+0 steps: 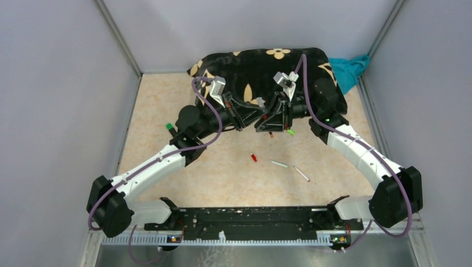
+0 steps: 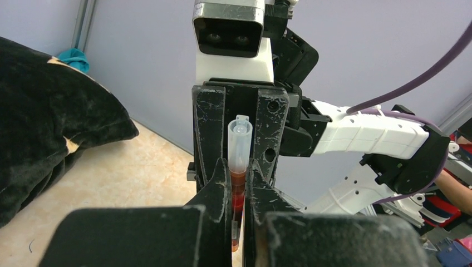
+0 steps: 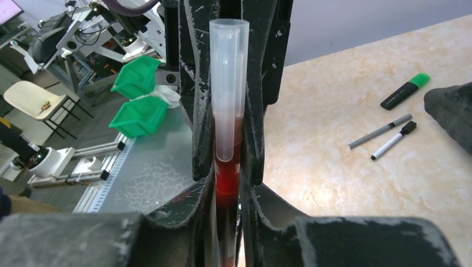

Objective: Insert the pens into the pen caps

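A red pen [image 2: 239, 146] with a clear, translucent end stands upright between the two grippers above the middle of the table. My left gripper [image 2: 238, 186] is shut on its red barrel. My right gripper [image 3: 228, 181] faces it and is letting go of the same red pen [image 3: 228, 100]. In the top view the left gripper [image 1: 245, 116] and right gripper [image 1: 271, 118] meet in front of the cushion. On the table lie a red pen cap [image 1: 254, 157], a green cap [image 1: 290, 132] and two white pens [image 1: 278, 163] [image 1: 301, 173]. A black marker with a green end [image 3: 404, 92] lies by two slim pens [image 3: 380, 131].
A black floral cushion [image 1: 261, 64] fills the back of the table, with a teal cloth [image 1: 350, 69] behind its right end. Grey walls close in both sides. Green bins [image 3: 139, 94] stand beyond the table's near edge. The marker's green end [image 1: 168, 127] lies beside the left arm's wrist.
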`<state>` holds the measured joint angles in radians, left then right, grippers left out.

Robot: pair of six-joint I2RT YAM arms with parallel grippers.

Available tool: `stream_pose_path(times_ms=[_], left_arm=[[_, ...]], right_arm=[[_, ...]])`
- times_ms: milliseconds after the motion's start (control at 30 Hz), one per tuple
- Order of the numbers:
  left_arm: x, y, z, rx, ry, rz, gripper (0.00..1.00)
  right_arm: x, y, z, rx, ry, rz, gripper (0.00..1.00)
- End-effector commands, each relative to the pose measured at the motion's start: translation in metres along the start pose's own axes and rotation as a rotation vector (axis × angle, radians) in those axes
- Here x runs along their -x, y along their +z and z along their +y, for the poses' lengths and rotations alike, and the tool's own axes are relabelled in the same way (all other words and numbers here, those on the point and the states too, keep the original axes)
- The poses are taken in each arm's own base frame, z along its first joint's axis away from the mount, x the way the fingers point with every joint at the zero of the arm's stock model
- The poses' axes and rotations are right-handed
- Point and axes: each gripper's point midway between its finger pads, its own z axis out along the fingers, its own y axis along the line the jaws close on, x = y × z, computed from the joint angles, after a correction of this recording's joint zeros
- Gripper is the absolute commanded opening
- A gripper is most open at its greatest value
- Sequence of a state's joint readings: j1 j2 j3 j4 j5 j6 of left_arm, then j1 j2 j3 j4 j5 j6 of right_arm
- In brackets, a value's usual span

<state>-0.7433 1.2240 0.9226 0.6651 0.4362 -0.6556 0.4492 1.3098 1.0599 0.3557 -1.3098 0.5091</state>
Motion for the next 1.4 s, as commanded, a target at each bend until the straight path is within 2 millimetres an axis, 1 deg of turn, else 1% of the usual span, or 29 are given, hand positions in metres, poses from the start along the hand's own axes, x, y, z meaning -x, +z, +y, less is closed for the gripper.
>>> stream_pose_path(times_ms=[0, 67, 133, 200, 300, 367, 400, 467, 600, 733, 800, 867, 967, 1067, 1167, 1267, 1367], left_arm=[[0.004, -0.005, 0.0, -0.011, 0.007, -0.021, 0.0], [0.003, -0.014, 0.011, 0.031, -0.014, -0.031, 0.0], [-0.002, -0.027, 0.026, 0.088, -0.046, -0.028, 0.0], [-0.009, -0.04, 0.041, 0.158, -0.072, -0.014, 0.0], [-0.022, -0.068, 0.072, 0.309, -0.113, 0.011, 0.0], [-0.035, -0.092, 0.096, 0.44, -0.146, 0.037, 0.0], [-0.038, -0.104, 0.106, 0.5, -0.15, 0.041, 0.0], [-0.053, -0.137, 0.133, 0.664, -0.187, 0.077, 0.0], [-0.07, -0.193, 0.169, 0.896, -0.232, 0.137, 0.0], [-0.076, -0.238, 0.194, 1.053, -0.256, 0.182, 0.0], [-0.075, -0.263, 0.206, 1.146, -0.275, 0.182, 0.0], [-0.075, -0.285, 0.216, 1.225, -0.289, 0.186, 0.0], [-0.076, -0.315, 0.228, 1.333, -0.299, 0.201, 0.0], [-0.08, -0.34, 0.24, 1.417, -0.325, 0.217, 0.0], [-0.086, -0.358, 0.254, 1.476, -0.36, 0.24, 0.0], [-0.09, -0.368, 0.266, 1.512, -0.373, 0.275, 0.0], [-0.093, -0.371, 0.278, 1.527, -0.373, 0.305, 0.0]], right_arm=[[0.008, 0.002, 0.009, 0.012, -0.068, -0.007, 0.3], [0.004, 0.001, 0.002, -0.02, -0.057, 0.003, 0.46], [-0.005, -0.001, -0.008, -0.064, -0.058, 0.029, 0.58], [-0.018, -0.005, -0.018, -0.109, -0.06, 0.062, 0.64], [-0.032, -0.018, -0.028, -0.164, -0.064, 0.088, 0.71], [-0.042, -0.029, -0.035, -0.216, -0.078, 0.112, 0.72], [-0.047, -0.034, -0.039, -0.243, -0.082, 0.125, 0.73], [-0.058, -0.045, -0.048, -0.297, -0.104, 0.156, 0.74], [-0.079, -0.063, -0.062, -0.398, -0.108, 0.204, 0.77], [-0.1, -0.08, -0.074, -0.491, -0.063, 0.241, 0.78], [-0.113, -0.089, -0.081, -0.54, -0.039, 0.276, 0.78], [-0.125, -0.096, -0.085, -0.565, -0.012, 0.328, 0.78], [-0.144, -0.105, -0.089, -0.574, 0.079, 0.405, 0.81], [-0.155, -0.111, -0.093, -0.58, 0.149, 0.426, 0.81], [-0.155, -0.115, -0.099, -0.611, 0.147, 0.408, 0.81], [-0.155, -0.116, -0.101, -0.631, 0.148, 0.397, 0.81], [-0.156, -0.118, -0.102, -0.645, 0.15, 0.385, 0.81]])
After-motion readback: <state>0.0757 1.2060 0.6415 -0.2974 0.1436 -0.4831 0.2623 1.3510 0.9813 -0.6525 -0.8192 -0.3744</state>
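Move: Some 32 cm to the left of the left hand, 8 cm farther out and 39 cm below lies the free table spot for the capped red pen that both hands hold. Beside this spot, the grey checked pen is 15 cm ahead and 29 cm left of the left hand, the green highlighter 22 ahead and 38 left. From the right hand, the green-ended pen is about 9 cm ahead, 9 right and 34 down; the red cap 12 ahead and 3 left, the white pen 4 ahead and 18 right. Keeping its pinch on the capped red pen, the left hand carries it about 32 cm left and as far down, edging forward, while the wrist swings roughly 90 degrees from pointing right to pointing forward and down, towards the spot by the grey checked pen. The right fingers open wide, let go of the red pen, and that hand sinks some 20 cm and moves 10 cm right towards the green-ended pen, tilting downward. ##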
